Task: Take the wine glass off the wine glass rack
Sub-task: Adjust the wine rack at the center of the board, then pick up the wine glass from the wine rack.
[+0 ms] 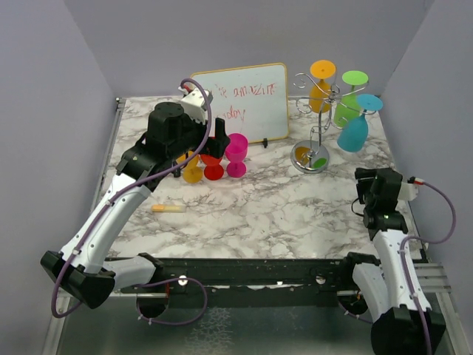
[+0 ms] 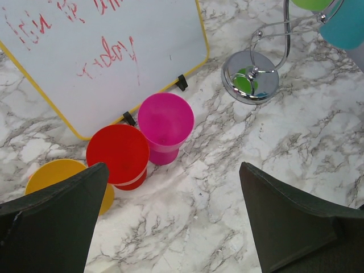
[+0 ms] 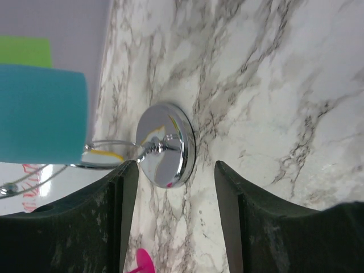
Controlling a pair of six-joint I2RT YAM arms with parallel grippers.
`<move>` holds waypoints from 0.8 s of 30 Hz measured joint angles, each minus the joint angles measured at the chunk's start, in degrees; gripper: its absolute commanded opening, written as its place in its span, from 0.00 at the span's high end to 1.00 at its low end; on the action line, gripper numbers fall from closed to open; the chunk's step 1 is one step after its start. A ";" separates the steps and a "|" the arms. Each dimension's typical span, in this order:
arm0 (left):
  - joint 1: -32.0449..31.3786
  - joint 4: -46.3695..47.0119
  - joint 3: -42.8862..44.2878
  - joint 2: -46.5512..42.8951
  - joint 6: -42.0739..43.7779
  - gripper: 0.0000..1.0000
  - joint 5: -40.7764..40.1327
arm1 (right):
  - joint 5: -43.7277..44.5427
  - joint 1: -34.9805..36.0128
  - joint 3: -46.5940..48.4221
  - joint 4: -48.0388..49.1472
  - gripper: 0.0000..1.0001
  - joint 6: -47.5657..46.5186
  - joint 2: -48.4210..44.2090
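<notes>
The wine glass rack (image 1: 319,111), a silver wire stand on a round shiny base (image 1: 310,157), stands at the back right. Three wine glasses hang on it upside down: orange (image 1: 321,87), green (image 1: 347,103) and teal (image 1: 356,126). My right gripper (image 1: 363,191) is low over the table in front of the rack, open and holding nothing. Its wrist view shows the rack base (image 3: 168,145) just beyond the right gripper (image 3: 176,165) and the teal glass (image 3: 42,116) at the left. My left gripper (image 2: 173,166) is wide open and empty.
Magenta (image 2: 165,128), red (image 2: 118,154) and yellow (image 2: 62,182) glasses stand on the marble table (image 1: 281,207), under the left gripper (image 1: 216,146) and before a yellow-framed whiteboard (image 1: 240,103). A yellow pen (image 1: 168,208) lies at the front left. Grey walls enclose the table.
</notes>
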 measured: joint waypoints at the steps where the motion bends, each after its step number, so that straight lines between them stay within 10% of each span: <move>1: 0.00 -0.02 -0.09 0.00 0.00 0.01 0.00 | 1.97 0.00 1.81 -3.30 0.39 -0.26 -1.40; 9: 0.00 -0.04 -1.49 -0.04 0.22 0.01 0.00 | 9.11 -0.24 14.58 -13.14 0.39 -10.97 -7.82; 24: 0.00 0.00 -1.95 -0.28 0.39 0.01 0.00 | 1.49 -0.26 41.70 -15.91 0.36 -27.74 9.27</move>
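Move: The blue wine glass hangs about 13 cm ahead of my right hand, some 3 cm to its left, its middle roughly 10 cm higher. The green glass is about 8 cm beyond it and 3 cm farther left; the orange one about 11 cm beyond and 11 cm left of it. The rack's base is some 15 cm ahead and 15 cm left of my right hand, 8 cm lower. From my left hand the blue glass lies about 40 cm right, 11 ahead and 10 below. Already clear of the rack's base, I lift my right hand about 22 cm, up from low over the board to above the middle of the hanging blue glass. I ease some 3 cm back and right first, then come about 5 cm forward again as I climb, rolling the wrist some 25 to 30 degrees so its left side drops. The fingers stay part open and empty. ##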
